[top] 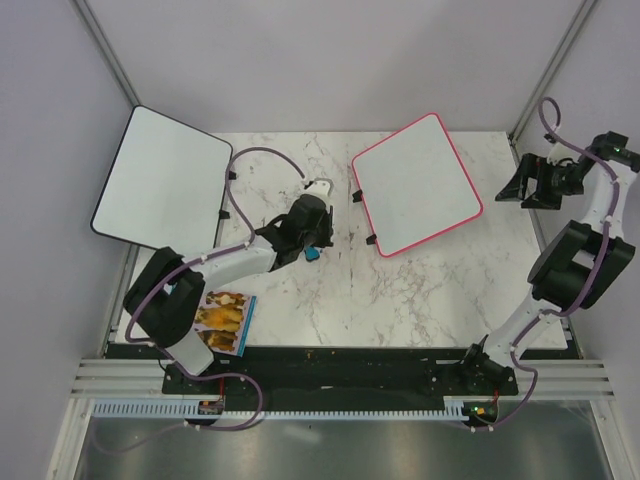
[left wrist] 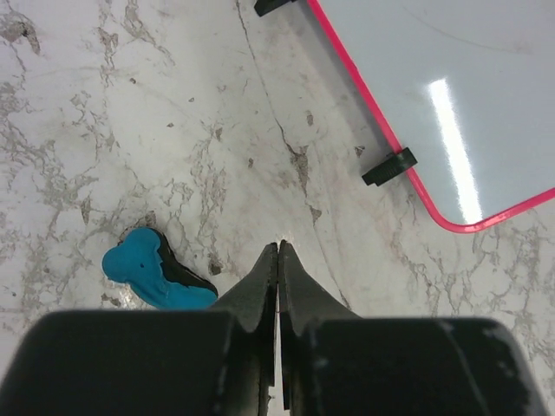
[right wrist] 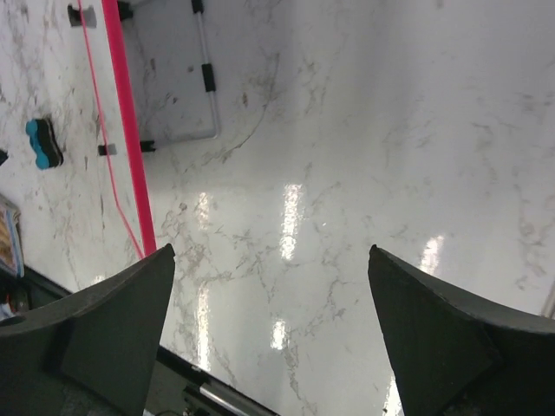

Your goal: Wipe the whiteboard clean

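Note:
The whiteboard (top: 415,183), white with a pink frame, lies tilted at the back right of the marble table; its surface (left wrist: 451,87) looks almost blank, with one faint line. My left gripper (top: 325,238) hovers just left of the board's near corner, its jaws (left wrist: 278,246) shut with nothing between them. A blue eraser (left wrist: 147,270) lies on the marble beside the fingertips, untouched (top: 313,252). My right gripper (top: 525,190) is raised off the board's right side, open and empty (right wrist: 269,251). In the right wrist view the board's pink frame (right wrist: 128,130) and the eraser (right wrist: 43,143) show at the left.
A second white board with a black frame (top: 160,185) leans over the table's back left corner. A picture book (top: 225,318) lies at the front left by the left arm's base. Black feet (left wrist: 388,166) stick out from the whiteboard's edge.

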Controlling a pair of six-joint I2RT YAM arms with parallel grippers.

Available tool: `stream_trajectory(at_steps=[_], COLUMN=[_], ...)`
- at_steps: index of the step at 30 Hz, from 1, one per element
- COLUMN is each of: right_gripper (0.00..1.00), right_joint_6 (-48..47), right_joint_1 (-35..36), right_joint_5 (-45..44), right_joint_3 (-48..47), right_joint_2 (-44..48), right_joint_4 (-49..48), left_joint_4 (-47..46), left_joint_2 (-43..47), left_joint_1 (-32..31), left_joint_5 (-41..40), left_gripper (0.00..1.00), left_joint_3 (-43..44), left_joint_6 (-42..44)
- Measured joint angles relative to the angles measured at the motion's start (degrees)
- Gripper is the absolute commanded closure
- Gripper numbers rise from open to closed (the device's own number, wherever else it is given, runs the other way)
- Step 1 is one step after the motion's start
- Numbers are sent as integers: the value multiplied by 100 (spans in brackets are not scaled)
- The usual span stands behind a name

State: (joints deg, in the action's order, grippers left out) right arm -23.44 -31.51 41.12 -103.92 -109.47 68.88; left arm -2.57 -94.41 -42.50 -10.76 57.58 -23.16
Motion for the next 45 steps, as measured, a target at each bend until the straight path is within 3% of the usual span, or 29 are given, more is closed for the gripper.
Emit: stream_trajectory(at_steps=[6, 8, 14, 17, 20, 25, 29, 33, 36, 39, 45], right_gripper=[2, 2, 2, 2, 2, 2, 2, 2, 2, 2, 2], right_joint_6=[326, 649, 1786, 2273, 2586, 2986, 2935, 2754, 2675, 2533, 2317], right_joint_1=[-391, -348, -247, -146, 2, 518, 1941, 3237, 3724, 3812, 3875], right_joint_5=[-11, 114, 409, 498, 573, -15, -1182, -2809, -3746, -4011, -4269], right_joint_3=[662, 1572, 4216, 4922, 5147, 6059, 7289, 7855, 8015, 8485, 9082], right_joint_2=[1281, 2271, 4581, 4767, 4256, 3467, 3748, 3976, 3652, 3195, 2647], right_joint_4=[-992, -1853, -4675, -5639, -6275, -7442, -8515, -9298, -10085, -11499, -13320], left_joint_4=[518, 625, 916, 1054, 1145, 1093, 662, -166, -1467, -2828, -4815], left_joint_2=[1075, 1725, 3366, 3818, 3976, 4089, 4151, 4172, 4166, 3950, 2422], left_joint_1=[11, 92, 879, 1451, 2002, 2756, 2940, 2986, 3014, 3056, 3080], left_joint_5=[140, 251, 557, 745, 973, 968, 387, -343, -826, -1056, -1003], left_gripper=[79, 62, 30, 15, 1, 0, 0, 0, 0, 0, 1], left_joint_3=[-15, -79, -417, -640, -903, -1709, -2330, -2975, -3779, -4640, -5128], left_joint_6=[313, 448, 723, 800, 831, 811, 793, 881, 1126, 1460, 2057])
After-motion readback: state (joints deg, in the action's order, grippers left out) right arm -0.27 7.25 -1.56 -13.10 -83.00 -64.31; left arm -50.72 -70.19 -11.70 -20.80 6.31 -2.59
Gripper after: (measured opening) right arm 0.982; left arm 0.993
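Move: The eraser lies about 5 cm left, 2 cm ahead and 8 cm below the closed left hand. From that hand the pink-framed whiteboard's middle is some 18 cm ahead and 25 cm right, the black-framed board about 20 cm ahead and 44 cm left. From the open, empty right hand the whiteboard's middle is roughly 15 cm ahead, 27 cm left and 14 cm below; the eraser is 57 cm left and 2 cm back. Both rise, swing left and sink: the left hand about 30 cm, opening, the right 15 towards the whiteboard. ##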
